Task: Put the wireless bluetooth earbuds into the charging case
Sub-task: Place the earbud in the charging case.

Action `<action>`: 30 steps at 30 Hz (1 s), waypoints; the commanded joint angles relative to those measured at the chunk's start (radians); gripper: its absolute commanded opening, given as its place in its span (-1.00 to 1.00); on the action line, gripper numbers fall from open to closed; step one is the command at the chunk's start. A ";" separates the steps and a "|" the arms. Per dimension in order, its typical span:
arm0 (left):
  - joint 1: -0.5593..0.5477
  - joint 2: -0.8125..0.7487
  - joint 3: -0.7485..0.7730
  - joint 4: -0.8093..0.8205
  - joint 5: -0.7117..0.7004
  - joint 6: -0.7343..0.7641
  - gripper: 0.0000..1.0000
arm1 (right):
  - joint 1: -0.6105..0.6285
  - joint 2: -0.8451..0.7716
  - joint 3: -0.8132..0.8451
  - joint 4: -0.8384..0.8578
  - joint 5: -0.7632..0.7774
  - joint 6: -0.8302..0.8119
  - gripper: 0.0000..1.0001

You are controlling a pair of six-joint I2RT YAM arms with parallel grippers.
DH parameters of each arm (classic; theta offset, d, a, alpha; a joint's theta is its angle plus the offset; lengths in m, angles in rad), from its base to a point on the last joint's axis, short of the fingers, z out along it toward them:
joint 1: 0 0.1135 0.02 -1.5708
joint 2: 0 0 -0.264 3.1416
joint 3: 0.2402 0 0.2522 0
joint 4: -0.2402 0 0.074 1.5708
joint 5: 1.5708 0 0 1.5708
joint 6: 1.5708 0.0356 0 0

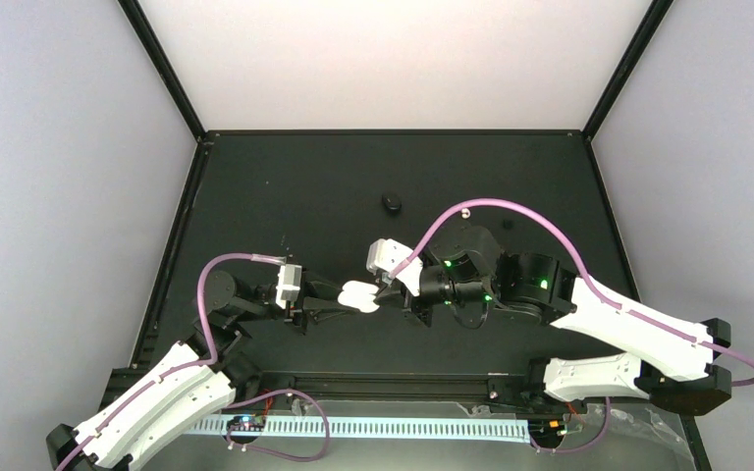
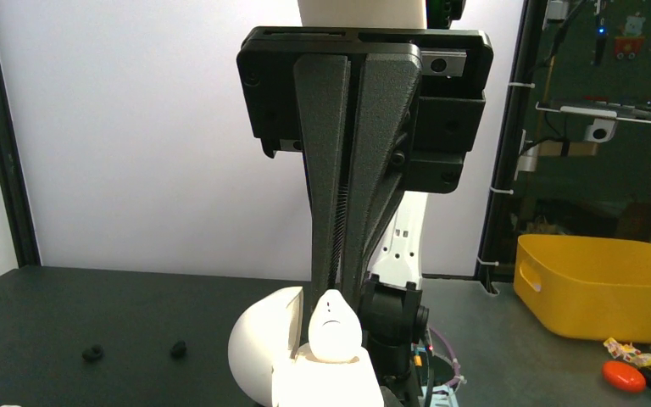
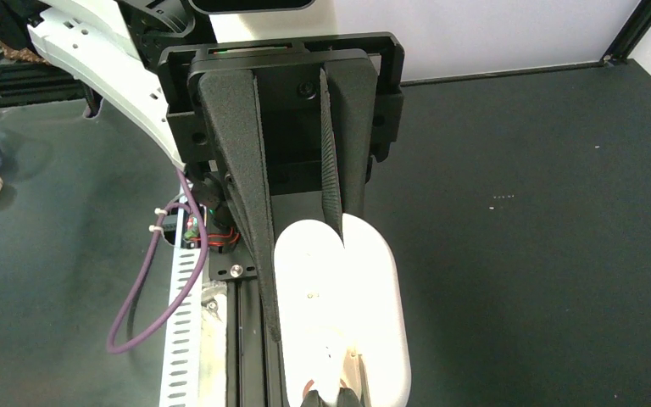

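The white charging case (image 1: 358, 295) hangs above the table between the arms, with my left gripper (image 1: 339, 300) shut on it. The right wrist view shows the left gripper (image 3: 305, 284) clamping one lobe of the overexposed case (image 3: 373, 322). The case's lid (image 2: 258, 348) stands open to the left of its base (image 2: 331, 386). One white earbud (image 2: 332, 326) stands upright with its lower end in the base. Its top is pinched in my right gripper (image 2: 336, 292), which is shut and points straight down at the case. The right gripper (image 1: 390, 287) meets the case from the right.
A small black oval case (image 1: 392, 202) lies farther back on the black table (image 1: 285, 186). Two tiny black bits (image 2: 93, 352) (image 2: 178, 347) lie on the mat. A yellow bin (image 2: 602, 288) stands off the table's right side. The rail (image 1: 393, 378) runs along the near edge.
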 commanded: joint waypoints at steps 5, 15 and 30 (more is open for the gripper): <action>-0.007 0.008 0.004 0.041 0.020 -0.001 -0.97 | 0.007 0.012 0.020 0.004 0.007 0.008 -0.98; -0.008 0.004 0.002 0.039 0.018 0.000 -0.97 | 0.009 0.007 0.018 0.003 0.005 0.017 -0.66; -0.008 0.016 0.004 0.036 0.018 -0.001 -0.97 | 0.009 -0.140 0.008 0.052 0.079 0.057 -0.19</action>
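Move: The right hand's closed fingertips are at the earbud, already at the open charging case; the case body's middle lies about 3 cm to that hand's left, level with it fore-and-aft and some 2 cm below. The case's raised lid stands roughly 3 cm left and 2 cm ahead of the right hand. The left hand already grips the case by its far end, with the body's middle about 3 cm to that hand's right. With the left hand keeping the case gripped and practically still, the right hand first eases down less than half a centimetre with its fingers shut on the earbud, towards its seat, then spreads the fingers to about a third of their range. While they are still opening it backs off the case, quickly at the end, rising about 3 cm and drawing some 2 cm to the right, tilting up about 5 degrees as the fingertips come free of the earbud. ##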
